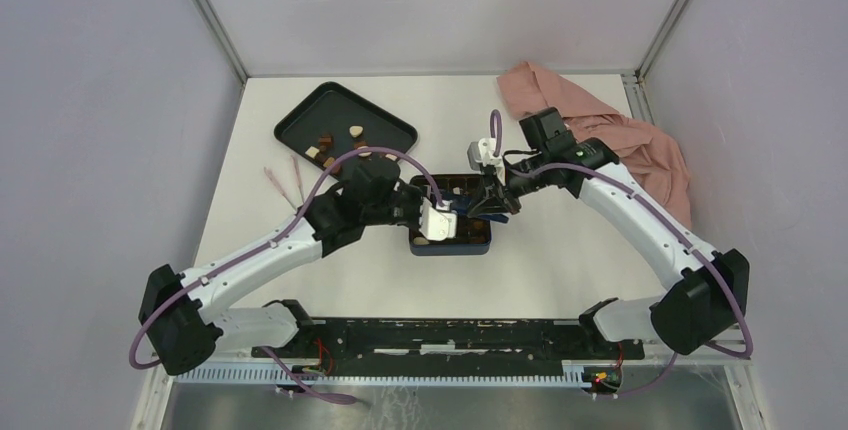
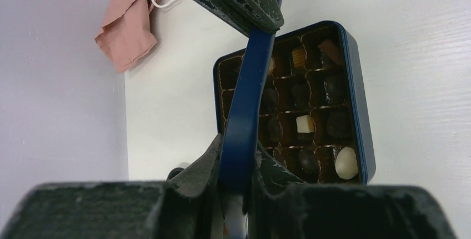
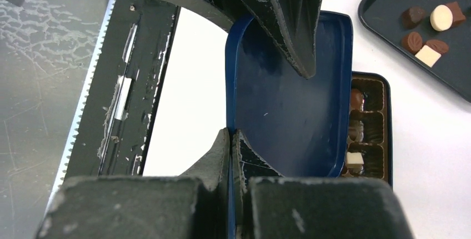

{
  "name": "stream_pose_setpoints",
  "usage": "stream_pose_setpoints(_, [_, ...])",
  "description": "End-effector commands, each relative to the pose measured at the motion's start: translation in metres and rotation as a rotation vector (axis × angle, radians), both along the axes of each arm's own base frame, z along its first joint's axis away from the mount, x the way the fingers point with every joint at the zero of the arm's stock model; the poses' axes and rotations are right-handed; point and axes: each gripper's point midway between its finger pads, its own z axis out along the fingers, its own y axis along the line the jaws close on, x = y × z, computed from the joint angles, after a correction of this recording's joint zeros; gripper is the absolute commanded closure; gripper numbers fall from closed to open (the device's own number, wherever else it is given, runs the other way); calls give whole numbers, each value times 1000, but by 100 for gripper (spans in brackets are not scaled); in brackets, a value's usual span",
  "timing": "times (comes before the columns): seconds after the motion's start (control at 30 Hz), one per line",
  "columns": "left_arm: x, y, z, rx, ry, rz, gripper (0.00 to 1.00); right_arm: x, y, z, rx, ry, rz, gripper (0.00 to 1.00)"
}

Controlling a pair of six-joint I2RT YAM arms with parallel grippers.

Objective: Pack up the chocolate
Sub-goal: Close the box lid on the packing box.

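Note:
A dark blue lid [image 3: 289, 100] hangs on edge above the open blue box [image 2: 362, 116], seen as a narrow blue band [image 2: 247, 94] in the left wrist view. My left gripper [image 2: 237, 144] is shut on one rim of the lid. My right gripper [image 3: 230, 133] is shut on the same rim. In the top view both grippers, left [image 1: 455, 218] and right [image 1: 492, 200], meet over the box [image 1: 450, 247]. Chocolate fills several box compartments, among them a white oval piece [image 2: 346, 163]. More chocolate [image 3: 441, 18] lies loose on the black tray [image 1: 340, 110].
A pink cloth [image 1: 620, 130] is heaped at the back right corner. Two thin pinkish sticks [image 1: 285, 185] lie left of the left arm. A black rail [image 1: 440, 335] runs along the near table edge between the arm bases.

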Motion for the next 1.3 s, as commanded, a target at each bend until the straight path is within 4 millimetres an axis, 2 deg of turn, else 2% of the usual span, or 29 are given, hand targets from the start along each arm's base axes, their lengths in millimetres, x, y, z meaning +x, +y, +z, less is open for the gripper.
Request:
stream_pose_setpoints(0.0, [-4,-8,56,-142,-119,-47,98,1,9,24,53,-40,43,100])
stream_pose_setpoints(0.03, [-6,-7,59,-151,-112,-44,98,3,9,27,46,-47,33,99])
stream_pose_setpoints(0.13, [-12,-1,70,-194,-55,-12,98,12,4,40,21,-108,-4,68])
stream_pose_setpoints(0.23, [-22,4,76,-254,64,43,98,26,-5,68,22,-231,-51,46])
stream_pose_setpoints(0.37, [-33,13,68,-330,304,185,98,45,-19,110,52,-413,-135,23])
stream_pose_setpoints(0.47, [-37,15,58,-388,491,294,98,57,-31,134,76,-558,-196,4])
stream_pose_setpoints(0.53, [-43,13,49,-438,613,337,98,68,-39,147,97,-552,-250,2])
stream_pose_setpoints(0.63, [-42,16,50,-544,775,397,98,72,-46,150,173,-473,-270,2])
stream_pose_setpoints(0.73, [-38,28,62,-691,923,408,98,63,-45,132,242,-375,-235,2])
stream_pose_setpoints(0.8, [-29,41,78,-820,997,407,98,62,-44,116,271,-311,-241,2])
stream_pose_setpoints(0.87, [-14,56,79,-890,1076,466,98,62,-45,101,293,-248,-255,2])
stream_pose_setpoints(1.03, [-5,58,78,-888,1261,417,98,57,-49,85,371,-131,-246,2])
stream_pose_setpoints(1.27, [4,49,74,-760,1286,330,98,56,-44,56,454,11,-292,2])
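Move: Both hands grip the lid over the packing box. From the left hand the box's middle is roughly 12 cm below, 3 cm back and 1 cm right; the chocolate tray lies about 20 cm left, 14 cm ahead and 14 cm below. From the right hand the box is level front to back, some 4 cm left and 13 cm below; the pink cloth lies around 27 cm right, 14 cm ahead and 15 cm below. Right releases, arcing up and forward-right; left, still gripping, shifts 6 cm left, turning the lid about 90 degrees. ##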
